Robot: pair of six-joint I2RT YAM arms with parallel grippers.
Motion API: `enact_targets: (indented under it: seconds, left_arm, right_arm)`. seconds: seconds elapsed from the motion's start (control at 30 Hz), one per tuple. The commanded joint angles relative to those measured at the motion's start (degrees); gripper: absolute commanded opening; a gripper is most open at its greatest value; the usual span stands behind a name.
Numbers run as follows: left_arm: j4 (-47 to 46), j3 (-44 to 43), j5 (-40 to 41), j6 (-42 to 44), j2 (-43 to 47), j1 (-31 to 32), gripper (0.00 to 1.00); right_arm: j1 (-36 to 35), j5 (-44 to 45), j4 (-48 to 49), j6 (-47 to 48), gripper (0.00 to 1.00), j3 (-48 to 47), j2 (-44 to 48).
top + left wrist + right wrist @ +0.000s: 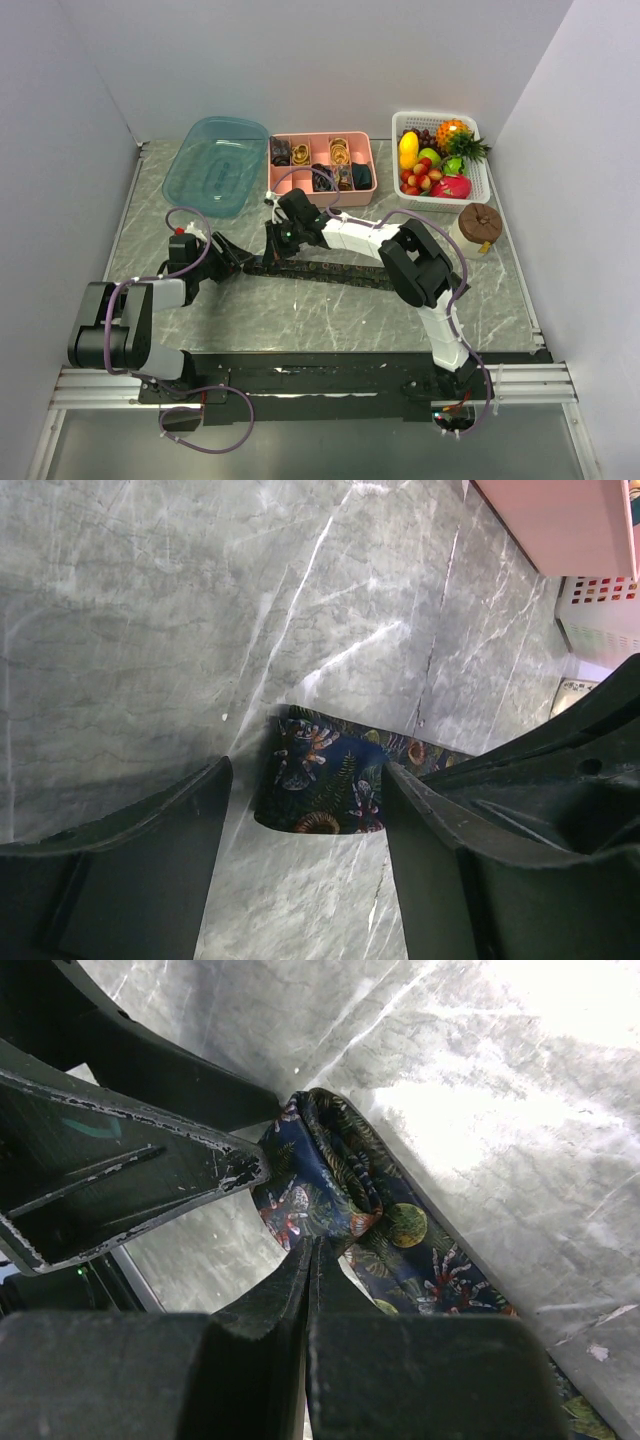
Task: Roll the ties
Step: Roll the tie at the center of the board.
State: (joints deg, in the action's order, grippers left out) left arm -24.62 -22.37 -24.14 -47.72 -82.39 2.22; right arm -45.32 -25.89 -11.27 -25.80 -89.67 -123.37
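A dark navy tie (pixel 320 272) with a fern and shell print lies flat across the middle of the table, running left to right. Its left end (pixel 325 780) sits between the spread fingers of my left gripper (pixel 307 772), which is open; the right finger (pixel 430 820) touches the cloth edge, and the left finger (pixel 170 830) stands apart from it. My right gripper (pixel 312 1248) is shut, its tips resting on a fold of the tie (pixel 350 1175) near that same end. Seen from above, the left gripper (pixel 236 262) and right gripper (pixel 278 248) are close together.
A pink divided tray (pixel 372 170) at the back holds several rolled ties. To its left is a blue plastic tub (pixel 215 165); to its right is a white basket of fruit (pixel 483 165). A brown round lidded pot (pixel 480 222) stands at the right.
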Motion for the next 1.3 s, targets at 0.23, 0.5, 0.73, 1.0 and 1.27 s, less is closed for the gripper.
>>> enact_targets:
  seconds: [0.23,0.5,0.73,1.0,1.27]
  left_arm:
    - [0.5,2.3,-0.2,-0.3,1.3,-0.1,0.67]
    - [-2.4,3.4,-1.5,-0.5,0.5,0.0,0.64]
    - [-6.0,3.3,-2.8,1.1,-0.4,0.5,0.62]
    - [-5.6,1.1,-1.7,3.0,-2.8,2.1,0.50]
    - [-6.8,-0.7,1.2,4.0,-5.9,5.2,0.43]
  right_arm:
    - [-0.6,1.6,0.8,0.4,0.00,1.9,-2.0]
    - [-0.6,1.9,0.8,0.2,0.00,1.3,-3.3]
    - [-0.6,1.8,0.5,0.1,0.00,0.5,-3.9]
    - [0.1,1.5,0.7,-0.2,0.00,0.4,-3.6]
    - [0.2,0.8,0.8,-0.1,0.00,0.5,-4.2]
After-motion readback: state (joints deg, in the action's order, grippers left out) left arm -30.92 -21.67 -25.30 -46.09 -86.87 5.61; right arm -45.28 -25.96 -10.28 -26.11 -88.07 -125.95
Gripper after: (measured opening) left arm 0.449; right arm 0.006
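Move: The rolled end of the tie sits just off the left fingertips, about 2 cm to the right, 1 cm ahead and 1 cm below, between the open fingers. From the shut right fingertips it is some 3 cm to the left, 1 cm ahead and 3 cm down. The pink organizer stands about 22 cm ahead of the left hand and 18 cm to its right, the teal bin some 23 cm ahead and 6 cm to its left. Straight down about 3 cm goes the right hand, fingers kept shut, onto the tie just beside its rolled end, and stays there holding it down. The left hand first eases back 1 cm, then pushes to the right about 2 cm and slightly down while its fingers partly close around the rolled end, turning a little clockwise. ##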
